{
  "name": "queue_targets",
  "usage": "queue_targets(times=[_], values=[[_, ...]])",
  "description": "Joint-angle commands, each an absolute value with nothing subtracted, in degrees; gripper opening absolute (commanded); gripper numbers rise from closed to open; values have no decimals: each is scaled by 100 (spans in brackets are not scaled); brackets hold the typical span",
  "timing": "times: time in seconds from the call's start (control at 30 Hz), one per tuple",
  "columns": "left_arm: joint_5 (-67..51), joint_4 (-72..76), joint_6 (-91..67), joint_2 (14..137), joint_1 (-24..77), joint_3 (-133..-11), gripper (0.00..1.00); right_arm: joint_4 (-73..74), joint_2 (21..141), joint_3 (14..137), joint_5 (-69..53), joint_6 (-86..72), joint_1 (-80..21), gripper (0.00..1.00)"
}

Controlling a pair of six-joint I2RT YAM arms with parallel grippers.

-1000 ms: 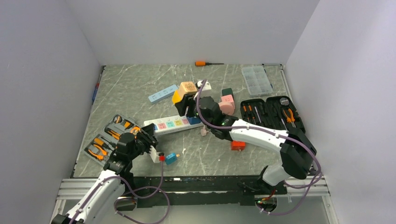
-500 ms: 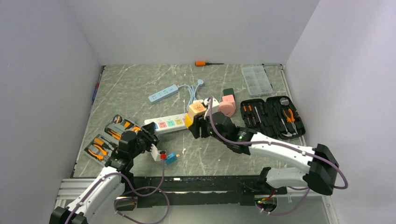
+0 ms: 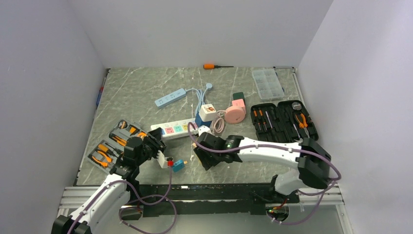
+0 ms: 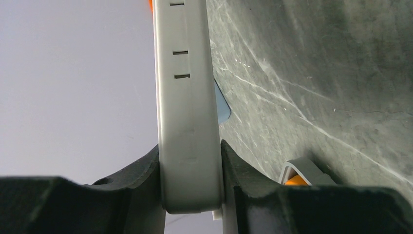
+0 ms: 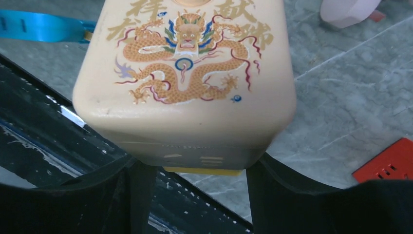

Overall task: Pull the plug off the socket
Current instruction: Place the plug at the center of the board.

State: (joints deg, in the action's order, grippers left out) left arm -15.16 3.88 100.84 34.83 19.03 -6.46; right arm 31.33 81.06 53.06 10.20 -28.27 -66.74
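Note:
The socket [image 3: 178, 129], a long white strip with pastel outlets, lies left of the table's middle. My left gripper [image 3: 152, 143] is shut on its near-left end. In the left wrist view the socket's white body [image 4: 187, 122] sits tight between both jaws of the left gripper [image 4: 191, 195]. The plug [image 5: 185, 73] is a cream block with a dragon print and a yellow underside. My right gripper [image 5: 197, 168] is shut on it, holding it off the strip above the table's near edge. From above, the right gripper [image 3: 204, 158] hides the plug.
A light-blue strip [image 3: 170, 97] lies at the back. A white cube adapter [image 3: 208, 111] and a pink reel [image 3: 235, 114] are behind the socket. A small blue plug [image 3: 178, 165] lies near the front. Tool cases lie at left [image 3: 104, 151] and right [image 3: 282, 122].
My right arm has swung from behind the socket to the near edge, carrying the cream plug with it. The left gripper and the socket have stayed put.

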Motion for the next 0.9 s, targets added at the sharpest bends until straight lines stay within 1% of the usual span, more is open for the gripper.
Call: queue_targets(times=[0.0,0.2,0.23,0.33,0.37,0.4,0.47,0.5,0.57,0.63,0.7,0.87], values=[[-1210,-298,10268,3575,1933,-497,0,3879,8585,6016,955,-2788,-6741,0],[-1212,-356,10280,3475,1937,-457,0,3756,9104,6158,898,-2830,-6784,0],[-1219,-374,10282,3460,1942,-465,0,3747,9242,6222,901,-2830,-6790,4],[-1235,-425,10312,3413,1944,-466,0,3762,9517,6428,926,-2821,-6832,35],[-1231,-438,10330,3386,1947,-461,0,3749,9552,6494,951,-2821,-6838,50],[-1224,-444,10335,3371,1951,-453,0,3734,9549,6526,978,-2821,-6846,55],[-1222,-477,10331,3330,1951,-457,0,3689,9450,6565,1052,-2806,-6846,68],[-1222,-495,10335,3311,1950,-457,0,3684,9377,6593,1132,-2790,-6839,73],[-1226,-516,10352,3280,1951,-440,0,3712,9240,6678,1227,-2744,-6773,79],[-1230,-516,10375,3255,1951,-431,0,3707,9108,6739,1197,-2669,-6669,88],[-1233,-531,10380,3230,1951,-431,0,3685,9008,6794,1087,-2611,-6540,91],[-1196,-586,10354,3191,1951,-448,0,3532,8581,6849,966,-2545,-6186,92]])
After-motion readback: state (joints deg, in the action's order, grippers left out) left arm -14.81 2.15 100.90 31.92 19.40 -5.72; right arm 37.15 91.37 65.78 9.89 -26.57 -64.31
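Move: The right hand holds the tan-and-yellow plug above its place, the bare table about 2 cm to the left and some 5 cm below. From this hand, the blue plug lies about 8 cm left and 5 cm back, the red plug some 18 cm right and nearly level, and the white power strip's middle about 10 cm ahead and 6 cm left. For the left hand, the place is roughly 13 cm right and 8 cm back. The right hand lets go of the tan-and-yellow plug on the table. It first sinks a little over 2 cm with a slight tilt, then shifts about 2.5 cm left at that height before the fingers spread wide. Once open, it rises some 3 cm and draws forward about as far, clear of the plug. ##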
